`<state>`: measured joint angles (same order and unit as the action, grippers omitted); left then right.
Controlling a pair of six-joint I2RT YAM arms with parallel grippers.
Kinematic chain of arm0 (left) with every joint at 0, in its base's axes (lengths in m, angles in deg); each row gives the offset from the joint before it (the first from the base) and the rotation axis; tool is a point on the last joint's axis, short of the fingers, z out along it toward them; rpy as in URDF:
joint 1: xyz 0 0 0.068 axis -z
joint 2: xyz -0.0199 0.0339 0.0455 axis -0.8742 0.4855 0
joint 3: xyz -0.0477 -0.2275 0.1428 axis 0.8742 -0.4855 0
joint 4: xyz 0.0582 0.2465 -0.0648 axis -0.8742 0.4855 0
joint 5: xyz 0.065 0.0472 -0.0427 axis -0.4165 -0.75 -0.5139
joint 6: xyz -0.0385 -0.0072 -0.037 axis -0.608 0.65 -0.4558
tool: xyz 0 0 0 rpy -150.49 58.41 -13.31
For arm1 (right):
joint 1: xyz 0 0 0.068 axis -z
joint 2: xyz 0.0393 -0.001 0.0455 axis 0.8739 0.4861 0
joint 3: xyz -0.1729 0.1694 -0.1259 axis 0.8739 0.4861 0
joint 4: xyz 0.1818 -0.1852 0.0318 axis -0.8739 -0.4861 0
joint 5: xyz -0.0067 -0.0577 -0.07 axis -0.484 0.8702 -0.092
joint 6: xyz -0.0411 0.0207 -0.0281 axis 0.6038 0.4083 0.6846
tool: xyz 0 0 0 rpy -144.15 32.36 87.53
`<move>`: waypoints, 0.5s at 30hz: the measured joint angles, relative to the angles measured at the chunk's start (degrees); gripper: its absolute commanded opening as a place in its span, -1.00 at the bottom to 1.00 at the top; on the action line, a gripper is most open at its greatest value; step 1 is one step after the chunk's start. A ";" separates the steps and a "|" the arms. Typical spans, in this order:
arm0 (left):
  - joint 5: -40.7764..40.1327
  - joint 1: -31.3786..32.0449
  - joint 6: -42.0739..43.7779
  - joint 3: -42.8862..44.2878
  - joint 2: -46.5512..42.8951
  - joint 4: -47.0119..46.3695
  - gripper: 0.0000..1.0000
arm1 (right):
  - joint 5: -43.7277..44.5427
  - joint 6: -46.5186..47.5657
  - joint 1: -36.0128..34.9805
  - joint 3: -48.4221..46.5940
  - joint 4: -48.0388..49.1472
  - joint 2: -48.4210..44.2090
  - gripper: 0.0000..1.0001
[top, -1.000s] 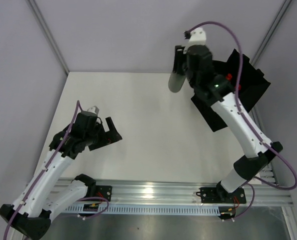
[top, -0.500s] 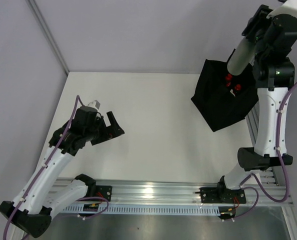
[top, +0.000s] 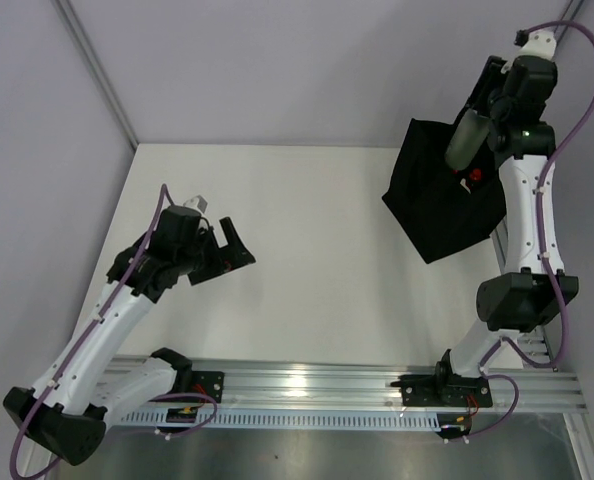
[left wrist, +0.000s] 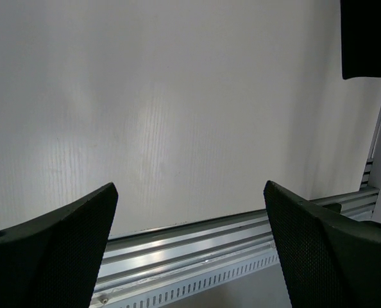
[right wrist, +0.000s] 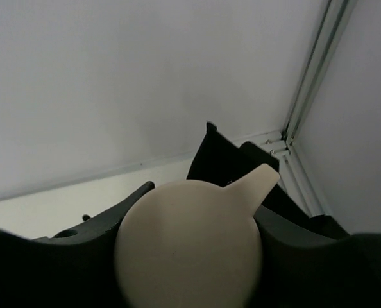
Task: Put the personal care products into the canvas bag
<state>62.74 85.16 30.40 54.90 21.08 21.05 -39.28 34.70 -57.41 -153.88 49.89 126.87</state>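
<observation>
My right gripper (top: 480,118) is shut on the grey-green bottle (top: 464,140) and holds it in the air over the open black canvas bag (top: 442,215) at the table's back right. In the right wrist view the bottle's cream cap (right wrist: 189,250) fills the space between my fingers (right wrist: 107,221), with the bag's edge (right wrist: 219,160) beyond it. A red product (top: 474,178) shows inside the bag. The beige bottle is not in view. My left gripper (top: 232,255) is open and empty over the left part of the table, its fingers (left wrist: 62,237) wide apart.
The white table (top: 297,250) ends at an aluminium rail (top: 307,385) along the near edge, which also shows in the left wrist view (left wrist: 197,240). Grey walls stand on the left and at the back. A frame post (right wrist: 309,70) rises in the back right corner.
My right arm has swung the grey-green bottle from the back middle of the table to above the bag, then come down a little. My left gripper has shifted slightly right.
</observation>
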 measured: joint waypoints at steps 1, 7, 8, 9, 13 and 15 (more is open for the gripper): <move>0.04 -0.02 -0.07 0.11 0.31 -0.02 0.99 | -0.74 0.00 0.00 2.21 1.20 0.00 -1.00; 0.02 -0.02 -0.63 0.42 1.73 0.02 0.98 | -4.20 0.68 0.00 17.79 10.49 -0.52 -1.00; 0.00 -0.02 -0.83 0.42 1.81 0.04 0.98 | -4.92 0.92 0.02 20.87 12.00 -0.72 -1.00; 0.00 -0.02 -0.87 0.42 1.86 0.04 0.99 | -5.53 1.16 0.02 24.20 14.27 -0.98 -1.00; -0.02 -0.02 -0.92 0.42 2.01 0.04 0.99 | -8.87 1.51 0.26 31.08 15.63 -1.05 -1.00; -0.02 -0.02 -0.94 0.42 2.12 0.04 0.99 | -10.10 1.55 0.39 31.47 15.78 -1.05 -1.00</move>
<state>62.72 85.14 29.46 55.31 23.20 21.09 -49.37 36.25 -57.01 -122.41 65.67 125.82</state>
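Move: The right hand holds the grey bottle by its pump neck, above the canvas bag, whose middle lies about 30 cm below, some 3 cm back and 2 cm left. Inside, the farther red bottle stands about 2 cm ahead and straight below sideways, the nearer one 1 cm back and 4 cm right, both about 31 cm down. From the left hand the bag is some 26 cm ahead, 45 cm right and 8 cm below. Still pinching the grey bottle at the pump neck, the right hand lowers it fast through the bag's mouth, about 18 cm down, drifting a couple of centimetres left and slowing sharply at the bottom. The fingers tip down some 15 degrees and swing slightly counter-clockwise, keeping their grip. ##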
